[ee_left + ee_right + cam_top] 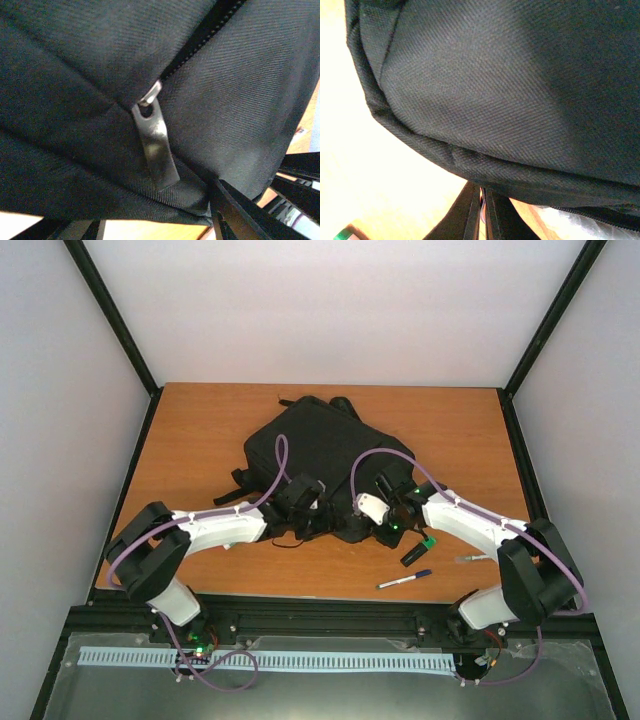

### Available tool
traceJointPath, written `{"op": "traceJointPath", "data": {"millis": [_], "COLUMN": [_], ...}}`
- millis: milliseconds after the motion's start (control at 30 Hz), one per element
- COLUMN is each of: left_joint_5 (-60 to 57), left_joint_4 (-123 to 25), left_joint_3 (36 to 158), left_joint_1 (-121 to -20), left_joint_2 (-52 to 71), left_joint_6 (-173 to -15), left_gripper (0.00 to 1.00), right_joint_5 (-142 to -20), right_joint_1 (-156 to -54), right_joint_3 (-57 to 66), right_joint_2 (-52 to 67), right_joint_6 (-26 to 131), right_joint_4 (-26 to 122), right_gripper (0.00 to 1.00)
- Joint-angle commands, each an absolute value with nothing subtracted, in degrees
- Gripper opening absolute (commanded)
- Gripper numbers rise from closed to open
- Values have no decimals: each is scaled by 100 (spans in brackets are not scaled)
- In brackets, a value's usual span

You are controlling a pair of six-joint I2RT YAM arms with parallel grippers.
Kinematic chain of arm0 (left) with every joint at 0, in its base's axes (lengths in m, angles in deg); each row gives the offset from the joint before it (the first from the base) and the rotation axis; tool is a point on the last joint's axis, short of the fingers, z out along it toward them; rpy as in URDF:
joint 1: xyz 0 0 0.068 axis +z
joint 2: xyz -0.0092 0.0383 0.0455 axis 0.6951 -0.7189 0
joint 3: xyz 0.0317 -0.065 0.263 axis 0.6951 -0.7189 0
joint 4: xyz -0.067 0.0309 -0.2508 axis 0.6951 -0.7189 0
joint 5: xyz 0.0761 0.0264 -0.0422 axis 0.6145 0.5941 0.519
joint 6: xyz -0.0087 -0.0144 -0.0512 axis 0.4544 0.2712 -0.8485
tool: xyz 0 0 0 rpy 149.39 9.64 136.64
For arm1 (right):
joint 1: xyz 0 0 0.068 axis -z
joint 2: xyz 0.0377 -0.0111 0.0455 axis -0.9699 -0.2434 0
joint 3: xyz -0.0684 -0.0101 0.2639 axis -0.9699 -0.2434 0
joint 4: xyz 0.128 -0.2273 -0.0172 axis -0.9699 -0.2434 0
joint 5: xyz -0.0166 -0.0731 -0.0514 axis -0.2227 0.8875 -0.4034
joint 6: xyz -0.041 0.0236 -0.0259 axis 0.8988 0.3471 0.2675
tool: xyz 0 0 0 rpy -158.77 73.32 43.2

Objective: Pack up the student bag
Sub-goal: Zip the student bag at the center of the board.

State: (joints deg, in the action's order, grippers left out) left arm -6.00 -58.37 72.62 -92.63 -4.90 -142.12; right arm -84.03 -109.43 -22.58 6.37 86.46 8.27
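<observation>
The student bag (310,455), a large black backpack, lies flat in the middle of the wooden table (200,440). My left gripper (300,502) is at its near edge; in the left wrist view its fingers (240,212) stand apart on either side of the bag's bottom seam (165,200). A metal zipper pull (156,145) hangs just above that seam. My right gripper (388,512) is at the bag's near right corner. In the right wrist view its fingers (470,215) are pressed together, with their tips hidden under the bag's seam (485,170). Whether they pinch fabric does not show.
A pen (404,580) lies near the table's front edge. A small black item with a green tag (418,548) sits just behind it, and a small grey item (470,558) lies to its right. Black frame posts and pale walls enclose the table.
</observation>
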Motion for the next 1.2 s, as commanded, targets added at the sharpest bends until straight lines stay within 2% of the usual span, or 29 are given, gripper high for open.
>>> {"op": "traceJointPath", "data": {"millis": [0, 100, 300, 733, 1167], "left_joint_5": [-597, -466, -321, -123, 212], "left_joint_4": [-5573, -5592, -5776, -6803, -7987], "left_joint_3": [7531, 7571, 7643, 7141, 6862], "left_joint_1": [-9334, -9334, -9333, -9334, -9272], "left_joint_2": [-600, -629, -646, 277, 927], "left_joint_6": [-14305, -14286, -14204, -13727, -13144], "left_gripper": [54, 45, 2, 1, 1], "right_joint_5": [-8731, -8781, -8552, -8194, -7968], "right_joint_1": [-11008, -11008, -10990, -9916, -8920], "right_joint_3": [-2205, -2216, -2229, -2077, -2045], "right_joint_2": [760, 760, 748, 708, 337], "right_joint_6": [8702, 8712, 8782, 9401, 9972], "right_joint_4": [728, 733, 669, 532, 1080], "right_gripper": [3, 3, 3, 3, 3]}}
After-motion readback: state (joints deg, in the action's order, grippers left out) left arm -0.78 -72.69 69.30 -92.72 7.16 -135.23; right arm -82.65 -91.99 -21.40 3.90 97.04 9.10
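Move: The left fingers, open, straddle the bag's near edge, which lies right between them, about 1 cm ahead; a metal pull tab on the bag's front sits some 3 cm ahead of them and 1 cm higher. The right hand, already pinching the other zip pull, works towards the bag's right corner, roughly 17 cm ahead and 7 cm to its right; the handle lies about 4 cm to its right and 1 cm back, and the green-capped marker 8 cm right and 4 cm back, on the table. The left hand shuts its fingers on the fabric of the bag's near edge, lifts it a little over 1 cm and hauls it about 5 cm left and some 3 cm back, rolling slightly. Right after that grip closes, the right hand, still pinching its zip pull, draws it right and forward, some 9 cm in all, past the handle towards the bag's right corner, nearly level and with a slight clockwise turn. ##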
